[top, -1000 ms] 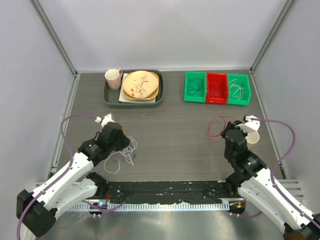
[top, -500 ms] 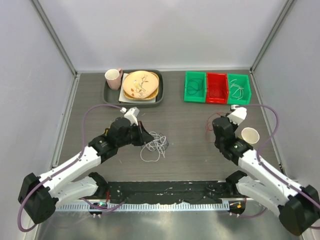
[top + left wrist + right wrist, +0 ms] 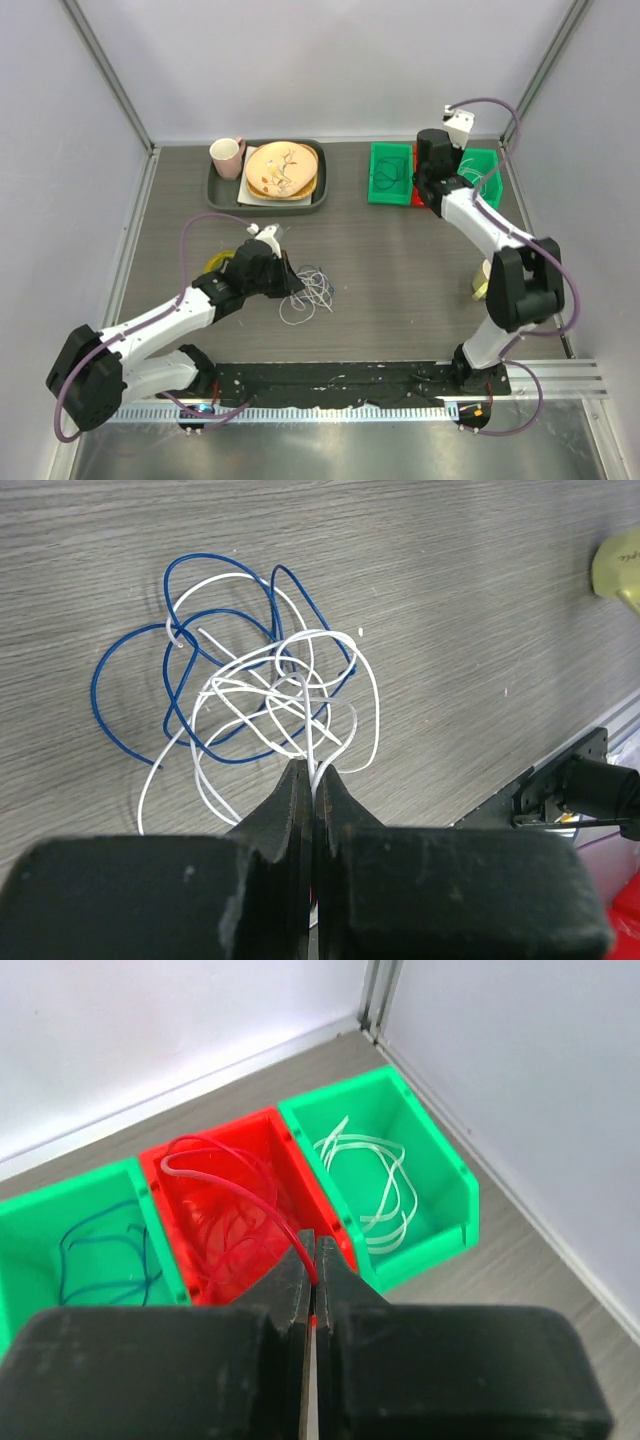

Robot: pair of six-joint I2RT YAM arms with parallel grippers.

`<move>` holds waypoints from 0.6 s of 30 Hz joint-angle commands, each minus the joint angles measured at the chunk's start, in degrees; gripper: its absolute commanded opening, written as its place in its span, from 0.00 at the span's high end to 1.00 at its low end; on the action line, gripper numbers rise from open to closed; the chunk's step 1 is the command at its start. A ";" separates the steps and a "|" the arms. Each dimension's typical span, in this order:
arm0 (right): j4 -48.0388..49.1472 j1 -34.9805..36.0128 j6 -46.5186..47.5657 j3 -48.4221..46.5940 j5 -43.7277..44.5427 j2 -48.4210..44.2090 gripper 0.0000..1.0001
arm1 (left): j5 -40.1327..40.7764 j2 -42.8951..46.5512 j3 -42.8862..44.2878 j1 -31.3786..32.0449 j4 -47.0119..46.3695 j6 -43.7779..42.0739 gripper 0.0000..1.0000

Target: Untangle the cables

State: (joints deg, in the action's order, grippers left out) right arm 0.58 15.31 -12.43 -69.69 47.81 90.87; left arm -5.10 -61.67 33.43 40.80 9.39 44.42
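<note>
A tangle of white cable (image 3: pixel 377 705) and dark blue cable (image 3: pixel 93 695) lies on the table left of centre, seen from above as a loose bundle (image 3: pixel 312 290). My left gripper (image 3: pixel 313 772) is shut on a white strand at the tangle's near edge; from above the left gripper (image 3: pixel 288 280) sits just left of the bundle. My right gripper (image 3: pixel 313 1250) is shut on a red cable (image 3: pixel 266 1208), whose loop hangs over the red bin (image 3: pixel 305 1165). From above the right gripper (image 3: pixel 428 188) is over the red bin (image 3: pixel 433 200).
Green bins flank the red one: the left bin (image 3: pixel 390 198) holds a dark blue cable, the right bin (image 3: pixel 478 203) white cables. A tray (image 3: pixel 215 195) with plates and a pink mug (image 3: pixel 227 157) stands at the back left. A paper cup (image 3: pixel 481 282) stands by the right arm.
The right arm swung from the near right to the back, carrying the red cable over the red bin. The left gripper moved the white and blue tangle toward the middle.
</note>
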 commanded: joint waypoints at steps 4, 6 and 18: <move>5.49 -2.13 11.90 -12.83 5.71 14.24 0.99 | 1.41 -2.93 0.93 -0.10 -2.71 -1.27 1.00; 5.40 -2.83 11.90 -14.50 6.50 16.17 0.99 | 1.76 -3.46 1.63 -0.19 -1.74 -1.53 1.00; 4.17 -6.96 11.11 -14.33 8.27 17.41 0.99 | 3.61 -2.40 1.37 -0.10 -0.95 -1.80 1.00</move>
State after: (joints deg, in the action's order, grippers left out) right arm 3.33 9.54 -0.95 -82.65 53.98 111.15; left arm -3.14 -65.63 33.43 40.80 9.43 43.44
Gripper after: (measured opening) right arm 0.043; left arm 0.023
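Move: The right hand holds the red cable about 22 cm above the middle of the red box, which lies some 10 cm ahead and about level sideways. The right green box with the white cable is equally far ahead and 10 cm to the right, the left green box 12 cm to the left. From the left hand, pinching white strands, the white-and-blue tangle lies 3 cm ahead, 4 cm right and 9 cm below; the yellow coil is 8 cm ahead and 18 cm left. Keeping its pinch on the red cable, the right hand swings forward about 6 cm over the boxes, then sinks some 5 cm and goes on to the right as far again, towards the right green box's side; its fingers tip down about 10 degrees and turn slightly clockwise. The left hand, still gripping white strands, lowers about 2 cm towards the tangle, then all but stops. ##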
